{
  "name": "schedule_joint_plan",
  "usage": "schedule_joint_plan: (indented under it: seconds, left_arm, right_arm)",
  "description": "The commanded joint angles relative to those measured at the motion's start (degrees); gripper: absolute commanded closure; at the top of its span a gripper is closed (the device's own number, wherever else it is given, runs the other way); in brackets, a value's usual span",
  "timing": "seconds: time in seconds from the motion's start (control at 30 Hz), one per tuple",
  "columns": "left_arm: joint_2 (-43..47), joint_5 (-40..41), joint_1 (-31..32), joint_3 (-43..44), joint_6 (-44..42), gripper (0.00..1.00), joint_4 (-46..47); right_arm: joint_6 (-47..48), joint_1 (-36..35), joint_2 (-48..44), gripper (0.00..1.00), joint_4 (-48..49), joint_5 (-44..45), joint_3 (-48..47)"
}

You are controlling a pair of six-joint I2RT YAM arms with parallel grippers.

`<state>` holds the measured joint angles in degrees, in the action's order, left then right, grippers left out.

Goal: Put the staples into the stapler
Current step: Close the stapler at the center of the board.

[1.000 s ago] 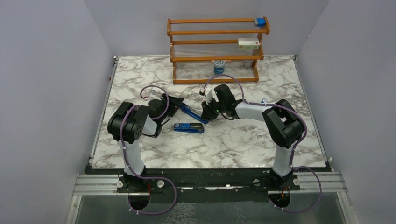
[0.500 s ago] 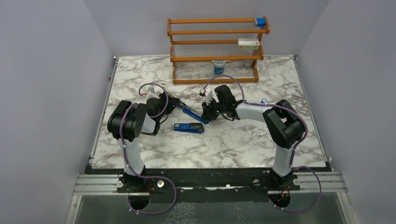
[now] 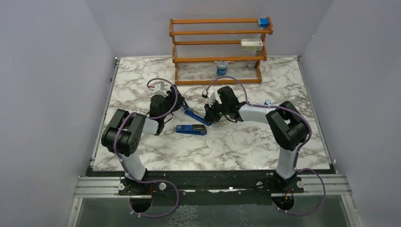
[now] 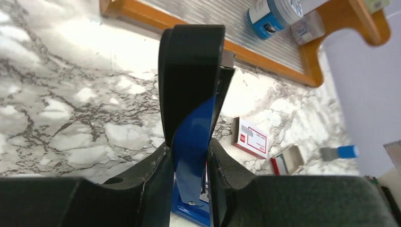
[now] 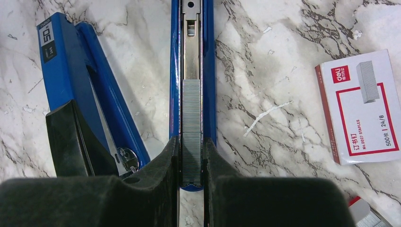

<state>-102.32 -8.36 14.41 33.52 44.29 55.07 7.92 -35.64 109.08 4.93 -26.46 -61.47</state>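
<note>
The blue stapler [image 3: 191, 129] lies opened out at mid-table. Its metal channel arm [image 5: 191, 42] runs away from my right gripper [image 5: 191, 142]; a second, closed blue stapler [image 5: 71, 66] lies just in front. A grey strip of staples [image 5: 191, 113] sits in the channel, and the right gripper's fingers [image 5: 163, 165] pinch its near end. My right gripper [image 3: 210, 117] is at the stapler's right end. My left gripper [image 3: 178, 105] is at the far left end. In the left wrist view the left gripper [image 4: 189, 146] is shut on an upright blue, black-capped stapler arm [image 4: 194, 118].
A white-and-red staple box [image 5: 359, 109] lies right of the stapler, with a small grey tray [image 4: 286, 160] beside it. A wooden rack [image 3: 220, 59] at the back holds a blue cylinder [image 3: 221, 68], a blue block [image 3: 263, 21] and another box [image 3: 251, 44].
My left arm has risen a little, and its jaws have closed onto the stapler's arm. The right arm has stayed put.
</note>
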Motion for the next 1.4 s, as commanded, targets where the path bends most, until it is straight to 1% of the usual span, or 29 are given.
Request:
schedule_joint_plan:
  seconds: [0.0, 0.13, 0.27, 0.4, 0.43, 0.5, 0.6, 0.63, 0.7, 0.8, 0.93, 1.03, 1.17, 1.23, 1.37]
  left_arm:
    - [7.7, 6.0, 5.6, 2.0, -15.2, 0.73, -8.7]
    - [10.5, 10.6, 11.0, 1.1, -21.8, 0.73, -12.8]
    - [12.7, 14.8, 14.7, 0.0, -25.9, 0.73, -15.3]
    - [14.3, 19.6, 17.9, 0.2, -30.8, 0.73, -17.6]
    - [14.5, 20.5, 18.8, 0.5, -31.8, 0.73, -18.1]
    - [14.8, 22.9, 20.3, 0.9, -33.6, 0.73, -18.7]
    - [14.9, 25.4, 22.3, 1.1, -36.2, 0.73, -19.5]
    - [15.1, 26.1, 22.8, 1.1, -36.7, 0.73, -19.6]
    - [15.2, 27.3, 23.9, 1.0, -37.7, 0.73, -19.8]
    - [14.9, 29.2, 25.8, 1.2, -39.7, 0.73, -20.1]
    - [14.3, 33.1, 29.0, 1.7, -42.9, 0.73, -20.6]
    - [13.4, 37.2, 31.6, 2.6, -46.5, 0.72, -20.8]
    - [10.5, 43.2, 34.2, 5.3, -52.1, 0.72, -20.7]
    - [8.7, 46.2, 34.4, 6.9, -53.9, 0.72, -20.7]
    - [5.3, 50.7, 34.0, 10.0, -58.4, 0.71, -19.1]
  right_arm:
    - [2.0, -0.4, 0.8, 0.99, 2.5, 0.2, 2.0]
    - [1.0, -0.4, 1.1, 0.99, 7.4, 1.5, 3.2]
    - [-0.4, -0.4, 0.6, 0.99, 14.9, 2.5, 6.0]
    - [-2.3, -0.4, -0.2, 0.89, 24.4, 3.2, 9.9]
    - [-2.6, -0.4, -0.3, 0.86, 26.0, 3.0, 10.4]
    - [-3.3, -0.4, -0.8, 0.71, 28.9, 1.9, 11.5]
    - [-4.6, -0.4, -3.5, 0.54, 32.1, 0.6, 13.6]
    - [-4.7, -0.4, -4.8, 0.48, 32.4, 0.3, 14.5]
    - [-5.0, -0.4, -8.0, 0.43, 32.6, 0.5, 16.3]
    - [-5.6, -0.4, -14.2, 0.42, 30.8, 3.2, 19.2]
    - [-8.6, -0.4, -22.7, 0.40, 25.1, 11.3, 22.8]
    - [-11.6, -0.4, -28.6, 0.36, 21.7, 17.2, 25.8]
    - [-15.1, -0.4, -36.1, 0.31, 20.3, 24.6, 30.9]
    - [-15.8, -0.4, -38.5, 0.31, 19.9, 26.2, 32.5]
    - [-16.3, -0.3, -40.1, 0.30, 18.6, 27.8, 33.6]
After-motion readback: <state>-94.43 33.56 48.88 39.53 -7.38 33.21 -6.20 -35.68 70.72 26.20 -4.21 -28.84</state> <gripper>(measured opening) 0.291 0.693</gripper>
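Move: The open stapler's base, with its loaded magazine, has its middle some 7 cm back, 7 cm to the right and 6 cm below the left hand, which already holds the cap. From the right hand, already pinching the front end, that middle is about 4 cm left, 3 cm ahead and 2 cm lower. The closed stapler lies roughly 6 cm back and 3 cm left of it; the staple box sits 6 cm ahead and 6 cm right of it. The stapler's cap, still pinched by the left hand, is swung rightward and back about its rear hinge as that hand travels right and back, rising slightly, and rolls some 60 degrees, left side up. The right hand first keeps its pinch on the front end, tilting slightly, then opens, comes free and leaves upward and to the right, about 10 cm up. ##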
